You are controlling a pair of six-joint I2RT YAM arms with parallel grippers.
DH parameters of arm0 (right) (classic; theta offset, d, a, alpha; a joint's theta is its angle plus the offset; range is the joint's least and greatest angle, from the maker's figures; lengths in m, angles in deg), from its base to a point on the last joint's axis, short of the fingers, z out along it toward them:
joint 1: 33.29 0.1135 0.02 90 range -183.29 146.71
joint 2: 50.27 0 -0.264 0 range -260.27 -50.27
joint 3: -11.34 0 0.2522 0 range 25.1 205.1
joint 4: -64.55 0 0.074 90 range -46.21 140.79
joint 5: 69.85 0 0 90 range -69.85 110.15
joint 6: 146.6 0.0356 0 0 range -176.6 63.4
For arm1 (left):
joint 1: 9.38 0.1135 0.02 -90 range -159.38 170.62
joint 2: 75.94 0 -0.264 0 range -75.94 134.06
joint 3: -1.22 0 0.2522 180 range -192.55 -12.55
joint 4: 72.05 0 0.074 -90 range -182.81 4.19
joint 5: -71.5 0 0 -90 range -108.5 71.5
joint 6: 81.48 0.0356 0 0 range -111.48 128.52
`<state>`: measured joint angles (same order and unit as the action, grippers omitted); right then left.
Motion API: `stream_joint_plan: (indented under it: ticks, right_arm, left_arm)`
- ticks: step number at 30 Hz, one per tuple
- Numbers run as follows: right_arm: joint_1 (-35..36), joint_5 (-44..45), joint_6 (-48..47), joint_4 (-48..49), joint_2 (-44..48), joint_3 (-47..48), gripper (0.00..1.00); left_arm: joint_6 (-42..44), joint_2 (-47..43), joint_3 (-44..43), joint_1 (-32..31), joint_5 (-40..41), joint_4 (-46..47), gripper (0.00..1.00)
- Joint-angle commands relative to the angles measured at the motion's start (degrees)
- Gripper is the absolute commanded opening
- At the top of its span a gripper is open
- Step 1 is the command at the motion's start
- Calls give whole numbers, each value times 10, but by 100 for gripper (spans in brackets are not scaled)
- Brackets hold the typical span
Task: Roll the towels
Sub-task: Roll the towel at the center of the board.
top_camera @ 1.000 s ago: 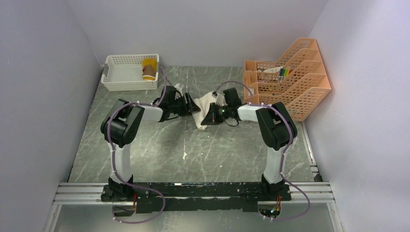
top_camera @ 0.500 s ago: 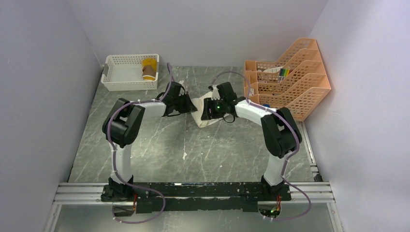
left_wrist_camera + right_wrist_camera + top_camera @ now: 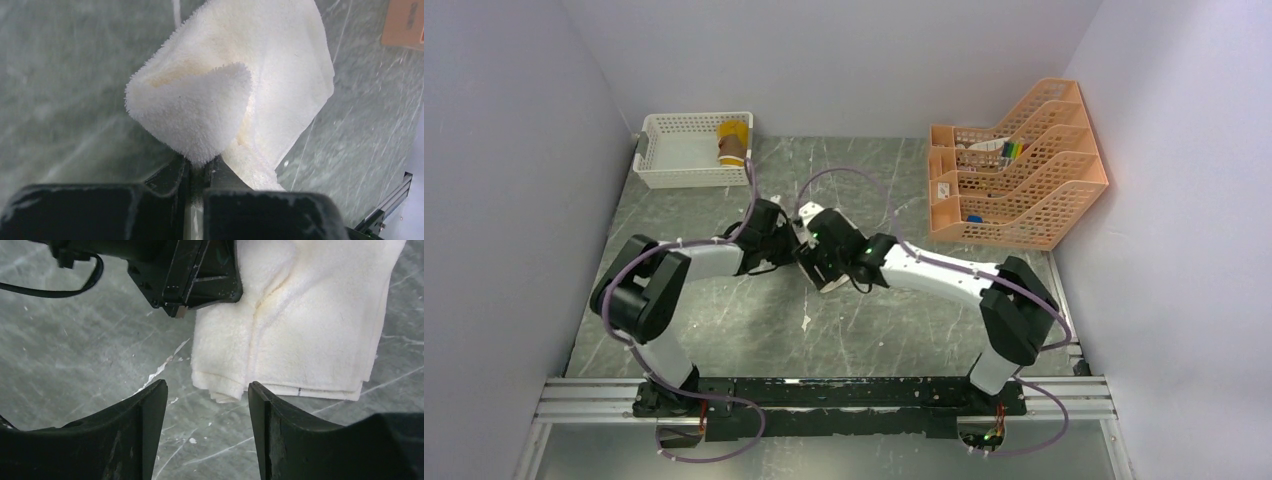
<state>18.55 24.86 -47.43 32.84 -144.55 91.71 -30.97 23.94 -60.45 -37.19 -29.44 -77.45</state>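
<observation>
The cream towel (image 3: pixel 310 335) lies folded on the grey marble table, mid-table in the top view (image 3: pixel 828 279), mostly hidden there under the two grippers. My left gripper (image 3: pixel 199 162) is shut on a folded corner of the cream towel (image 3: pixel 240 95) and holds it up. It also shows in the top view (image 3: pixel 796 245). My right gripper (image 3: pixel 207 390) is open and empty, hovering just in front of the towel's near edge, and it shows in the top view (image 3: pixel 816 262). The mustard-yellow towel (image 3: pixel 733 142) is rolled up inside the white basket (image 3: pixel 674 150).
The white lattice basket stands at the back left. An orange tiered file rack (image 3: pixel 1019 165) with pens stands at the back right. Grey walls close in the left, back and right sides. The arms' base rail (image 3: pixel 824 395) runs along the near edge.
Both grippers have moved nearer and leftward with the cream towel. The right arm has stretched out to the left and its gripper now stands open over the towel's edge.
</observation>
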Motion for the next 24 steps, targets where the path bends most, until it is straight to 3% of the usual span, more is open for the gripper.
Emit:
stream_joint_plan:
  ticks: [1,7,16,24]
  right_arm:
    - [54,117,-14,-28,-29,-1,61]
    - [109,194,-15,-13,-94,20,61]
    - [168,268,-71,59,-122,17,61]
    - [180,286,-85,79,-160,12,61]
  left_arm:
    - [-20,-45,69,-9,36,-55,7]
    - [-31,-70,99,-9,41,-61,7]
    - [-28,-49,85,-9,26,-64,7]
    - [-34,-24,81,-6,-10,-50,7]
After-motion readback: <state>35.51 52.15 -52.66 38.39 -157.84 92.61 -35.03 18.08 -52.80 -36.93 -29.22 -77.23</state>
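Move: The near end of the white towel's roll lies about 8 cm below the right hand, roughly 1 cm ahead and 2 cm to its left. The left hand holds the roll farther out, with that near end some 6 cm back, 3 cm right and about 1 cm lower than its fingers. The towel's loose flat part has its middle about 11 cm ahead of the right hand, 3 cm to its right and 9 cm below. With its open fingers ready, the right hand sinks about 6 cm over the near end of the roll while drawing back some 3 cm, then slides left above the board and turns its fingertips round to point more forward, bringing them to either side of the towel end without closing. The left hand keeps its pinch on the roll and drags it back about 3 cm and a little left, down at the board, coming to a stop early and then holding there. ##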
